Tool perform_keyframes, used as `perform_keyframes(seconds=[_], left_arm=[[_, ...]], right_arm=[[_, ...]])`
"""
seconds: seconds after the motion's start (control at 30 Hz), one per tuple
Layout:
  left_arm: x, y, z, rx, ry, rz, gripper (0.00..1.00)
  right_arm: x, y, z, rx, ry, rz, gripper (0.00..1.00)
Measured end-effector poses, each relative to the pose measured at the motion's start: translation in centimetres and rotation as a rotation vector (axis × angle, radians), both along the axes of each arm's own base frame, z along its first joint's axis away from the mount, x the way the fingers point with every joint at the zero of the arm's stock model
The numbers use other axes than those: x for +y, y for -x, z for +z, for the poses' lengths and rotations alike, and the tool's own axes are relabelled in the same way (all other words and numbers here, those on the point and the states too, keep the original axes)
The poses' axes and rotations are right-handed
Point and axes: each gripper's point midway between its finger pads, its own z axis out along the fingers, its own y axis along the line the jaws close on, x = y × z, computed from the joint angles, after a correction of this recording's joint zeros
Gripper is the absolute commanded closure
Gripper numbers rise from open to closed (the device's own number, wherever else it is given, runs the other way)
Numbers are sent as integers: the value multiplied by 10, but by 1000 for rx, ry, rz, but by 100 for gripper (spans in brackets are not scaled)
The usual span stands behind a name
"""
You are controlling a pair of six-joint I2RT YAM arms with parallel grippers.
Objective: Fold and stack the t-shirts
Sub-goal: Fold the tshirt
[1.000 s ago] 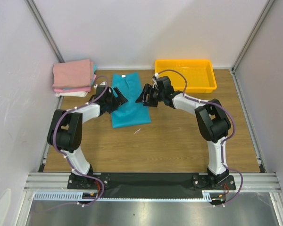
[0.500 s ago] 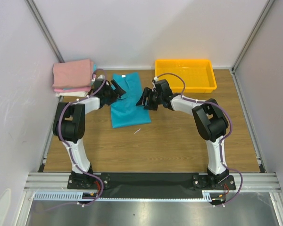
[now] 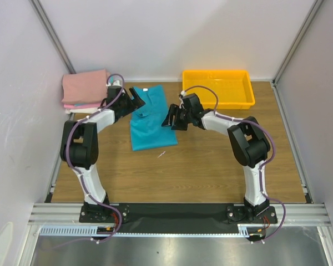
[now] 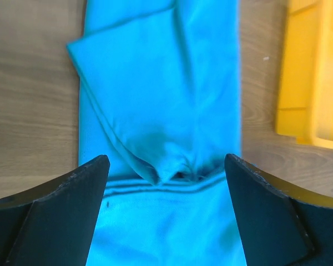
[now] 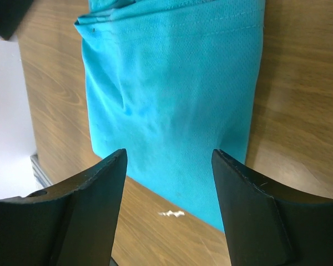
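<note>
A teal-blue t-shirt (image 3: 150,121) lies folded into a long strip on the wooden table, its white neck label at the far end. My left gripper (image 3: 136,102) hovers open over the strip's far left part. In the left wrist view the teal cloth (image 4: 166,100) fills the space between the spread jaws of that gripper (image 4: 165,166), which hold nothing. My right gripper (image 3: 168,118) stands open at the strip's right edge. In the right wrist view the strip's near end (image 5: 172,83) shows between the jaws of this empty gripper (image 5: 169,160). Folded pink and white t-shirts (image 3: 86,90) are stacked at the far left.
A yellow plastic tray (image 3: 217,87) stands at the back right and also shows in the left wrist view (image 4: 316,72). A small white scrap (image 3: 162,153) lies on the wood just off the teal strip's near end, and shows again in the right wrist view (image 5: 172,213). Grey walls close in both sides.
My left gripper has moved away from the strip's left middle toward its far end, near the pink stack. The right gripper has hardly shifted. The shirt lies as before.
</note>
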Motion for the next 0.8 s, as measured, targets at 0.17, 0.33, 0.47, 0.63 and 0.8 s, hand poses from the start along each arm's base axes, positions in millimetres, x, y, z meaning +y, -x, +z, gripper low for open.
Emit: perform_keyframes(seconds=[0.17,0.33,0.47,0.63,0.8], left_arm=[[6,8,65,-107,-42,-17,7],[13,46,133,-238,-38,0,7],[14,89,115,-193,-25,14,8],[1,147,35,27,-30,8,8],[-3,188,-3,144,-41,15,8]], right_arm=[[-9,3,24,-48,29,11,31],[-24,10,56,-120,30,-4,30],[-41,30,44,-92,56,-11,31],[-62,63,-6,21,126,-8,31],[-70,77,-25,65,151,-4,31]])
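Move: The teal t-shirt's near-left hem corner lies about 22 cm back from the left hand, 2 cm to its left and 7 cm below; the folded stack's middle stands some 23 cm left, 3 cm ahead and 4 cm lower. For the right hand, the near-right hem corner is about 12 cm back, 4 cm right and 5 cm below, the white mark 17 cm back and 3 cm left at table height, and the yellow bin 16 cm ahead, 22 cm right and 3 cm lower. Both open, empty hands hop back towards the t-shirt's near hem: the left rises about 13 cm over the cloth and comes down again to its starting height, ending some 19 cm back by the near-left corner, its fingers lifting on the way up, then tipping down slightly steeper than before. The right makes a lower arc, back and to its right about 8 and 7 cm, ending a little lower beside the near-right corner with its wrist turned roughly 10 degrees; neither hand's fingers close. ##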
